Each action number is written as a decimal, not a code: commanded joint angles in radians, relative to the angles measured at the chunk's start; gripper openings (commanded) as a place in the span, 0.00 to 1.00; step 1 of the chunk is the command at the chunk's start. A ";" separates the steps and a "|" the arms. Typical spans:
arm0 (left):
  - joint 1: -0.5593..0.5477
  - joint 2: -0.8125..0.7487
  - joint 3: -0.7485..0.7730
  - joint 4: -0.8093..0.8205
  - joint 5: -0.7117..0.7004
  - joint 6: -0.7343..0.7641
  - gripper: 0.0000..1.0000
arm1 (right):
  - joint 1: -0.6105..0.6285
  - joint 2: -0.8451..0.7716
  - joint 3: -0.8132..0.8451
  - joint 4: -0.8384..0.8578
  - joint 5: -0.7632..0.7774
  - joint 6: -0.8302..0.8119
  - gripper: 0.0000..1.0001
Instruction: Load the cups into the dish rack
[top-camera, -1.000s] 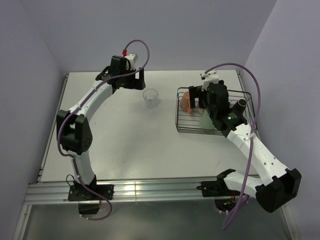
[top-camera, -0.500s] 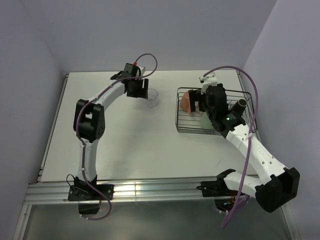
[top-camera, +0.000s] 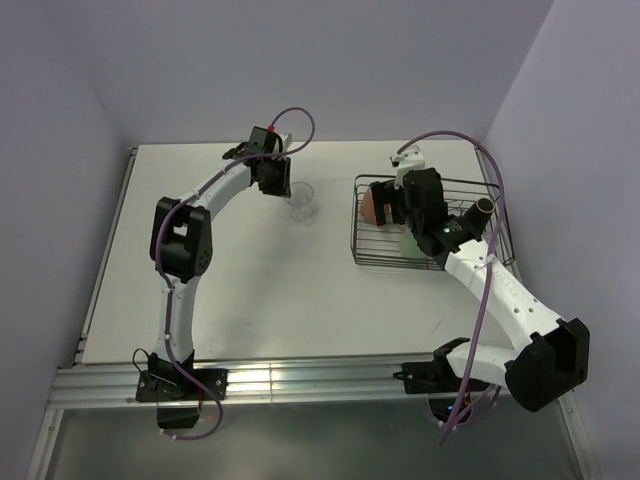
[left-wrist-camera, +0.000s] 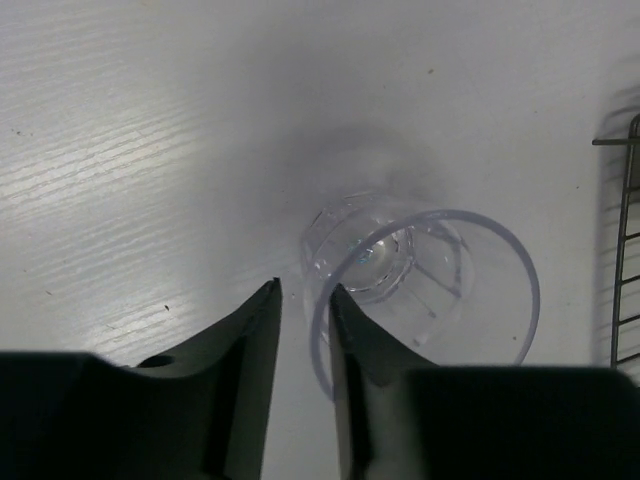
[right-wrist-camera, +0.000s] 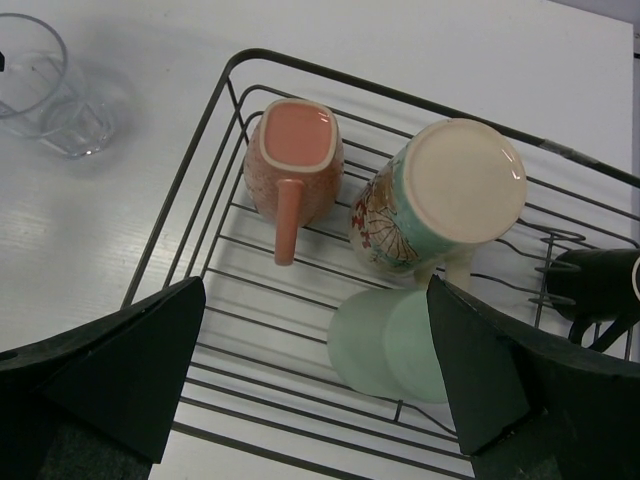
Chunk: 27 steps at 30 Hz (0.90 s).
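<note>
A clear glass (top-camera: 301, 197) (left-wrist-camera: 420, 280) stands upright on the white table, left of the dish rack (top-camera: 430, 264). My left gripper (top-camera: 287, 186) (left-wrist-camera: 303, 295) straddles its near rim, one finger inside and one outside. The jaws are narrow, with a sliver of table still showing between the outer finger and the rim. My right gripper (top-camera: 393, 211) (right-wrist-camera: 316, 285) hangs wide open above the rack (right-wrist-camera: 240, 62) and holds nothing. Under it lie a pinkish mug (right-wrist-camera: 295, 150), a cream patterned mug (right-wrist-camera: 450, 195) and a green tumbler (right-wrist-camera: 390, 345). A dark handled cup (right-wrist-camera: 600, 285) sits at the rack's right.
The rack's left wire wall (left-wrist-camera: 620, 250) is close to the glass on its right. Purple-grey walls close in the table at the back and both sides. Both arm bases stand on the metal rail at the near edge.
The left arm has come down to the glass, and its jaws have narrowed from wide open to astride the rim. The right gripper has sunk slightly over the rack, still open.
</note>
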 joint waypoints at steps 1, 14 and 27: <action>-0.001 -0.020 0.010 0.015 0.033 -0.014 0.30 | -0.008 0.005 0.049 0.006 -0.011 0.010 1.00; 0.079 -0.225 -0.042 -0.010 0.242 -0.041 0.00 | -0.078 0.004 0.129 -0.109 -0.097 -0.042 1.00; 0.089 -0.865 -0.363 0.209 -0.013 0.228 0.00 | -0.120 0.099 0.466 -0.313 -0.534 0.095 1.00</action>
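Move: The clear glass I'm about to pinch stands with its middle about 4 cm to the right of my left fingertips, 1 cm ahead and 4 cm below. The rack's middle is some 33 cm right of that hand and 6 cm back, with the pink mug in it about 21 cm right and 2 cm back. From my right hand the glass lies roughly 22 cm left, 13 cm ahead and 19 cm down. I close my left fingers on the near-left side of the glass's rim, one pad inside and one outside, easing back a little. Then, keeping that pinch, I lift steeply about 28 cm, drawing back some 9 cm and left 8 cm while the fingertips tip up by around 35 degrees. My right hand, open and empty, rises about 9 cm above the rack and turns slightly counter-clockwise. ##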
